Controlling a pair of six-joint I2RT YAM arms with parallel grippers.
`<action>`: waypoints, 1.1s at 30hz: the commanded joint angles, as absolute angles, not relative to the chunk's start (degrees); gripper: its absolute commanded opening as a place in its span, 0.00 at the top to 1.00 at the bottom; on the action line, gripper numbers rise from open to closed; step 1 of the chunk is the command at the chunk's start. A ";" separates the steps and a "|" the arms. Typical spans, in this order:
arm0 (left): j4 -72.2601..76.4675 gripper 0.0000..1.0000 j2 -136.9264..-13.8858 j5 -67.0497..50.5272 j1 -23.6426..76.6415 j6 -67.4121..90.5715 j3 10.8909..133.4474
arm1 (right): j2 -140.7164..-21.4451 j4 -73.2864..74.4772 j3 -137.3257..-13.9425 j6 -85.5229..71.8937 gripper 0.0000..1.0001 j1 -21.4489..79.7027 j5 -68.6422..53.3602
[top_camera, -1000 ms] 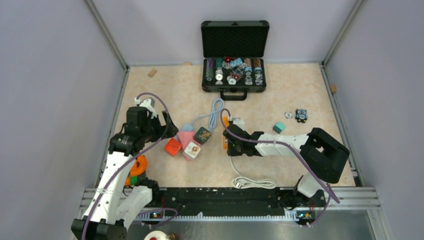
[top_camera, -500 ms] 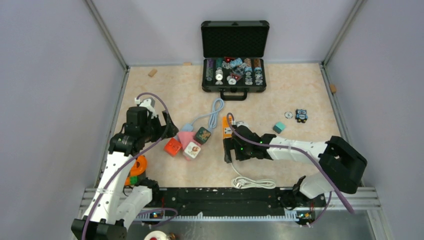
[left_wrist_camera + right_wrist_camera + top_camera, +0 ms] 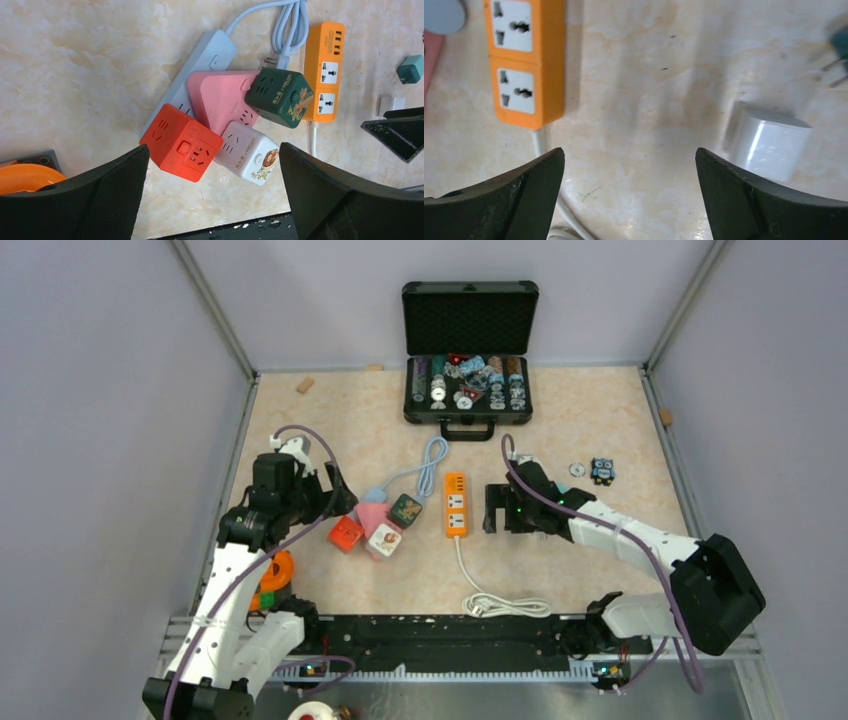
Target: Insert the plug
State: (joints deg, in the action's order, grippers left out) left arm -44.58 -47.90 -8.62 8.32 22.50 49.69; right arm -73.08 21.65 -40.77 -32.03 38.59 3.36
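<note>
An orange power strip (image 3: 456,505) (image 3: 526,60) (image 3: 324,70) lies flat mid-table, two of its sockets facing up, and a white cord (image 3: 505,605) trails from it toward the near edge. A white plug block (image 3: 769,142) (image 3: 391,105) lies on the table to the right of it; in the top view my right arm hides it. My right gripper (image 3: 490,510) (image 3: 629,152) hangs open over bare table between the strip and the plug, holding nothing. My left gripper (image 3: 338,492) (image 3: 214,147) is open above the cube sockets, empty.
Left of the strip sit a red cube socket (image 3: 346,533), a pink socket (image 3: 372,515), a green one (image 3: 405,508), a white one (image 3: 385,538) and a pale blue cable (image 3: 432,462). An open black case (image 3: 468,390) stands at the back. A teal plug (image 3: 410,70) lies near the white block.
My right gripper has opened and drawn away to the right of the orange strip, which now lies uncovered. The left arm has not moved.
</note>
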 commanded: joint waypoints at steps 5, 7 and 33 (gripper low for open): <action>-42.19 0.01 -47.87 -9.72 8.44 21.73 49.51 | -72.28 36.05 -48.31 -30.05 0.01 35.87 23.89; -42.21 0.01 -47.99 -10.00 8.44 21.71 49.51 | -72.10 37.11 -47.71 -31.31 0.01 35.86 26.13; -42.10 0.01 -48.82 -11.36 8.46 21.53 49.46 | -81.23 21.86 -39.58 -27.04 0.48 26.31 13.85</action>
State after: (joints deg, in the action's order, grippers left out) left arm -44.05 -48.66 -10.72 8.32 22.33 49.56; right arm -79.79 24.23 -39.16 -28.60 26.81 15.29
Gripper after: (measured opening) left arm 0.986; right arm 0.568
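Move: The white plug lies about 10 cm to the right of the open right hand, some 2 cm farther out and 5 cm below its finger pads. The teal plug stands around 9 cm beyond the white plug and 5 cm to its right; the orange power strip's middle is 10 cm to the hand's left and 8 cm ahead. From the left hand, the white plug is roughly 42 cm to the right, 2 cm ahead and 17 cm down. The white plug is what the right hand swings over to, going about 10 cm right, away from the orange power strip, rising slightly before sinking some 6 cm and edging forward. The wrist rolls its left side down and turns clockwise, each some 15–20 degrees, while the wide-open fingers close to a little over half, the tips coming to either side of the plug; contact can't be told. ##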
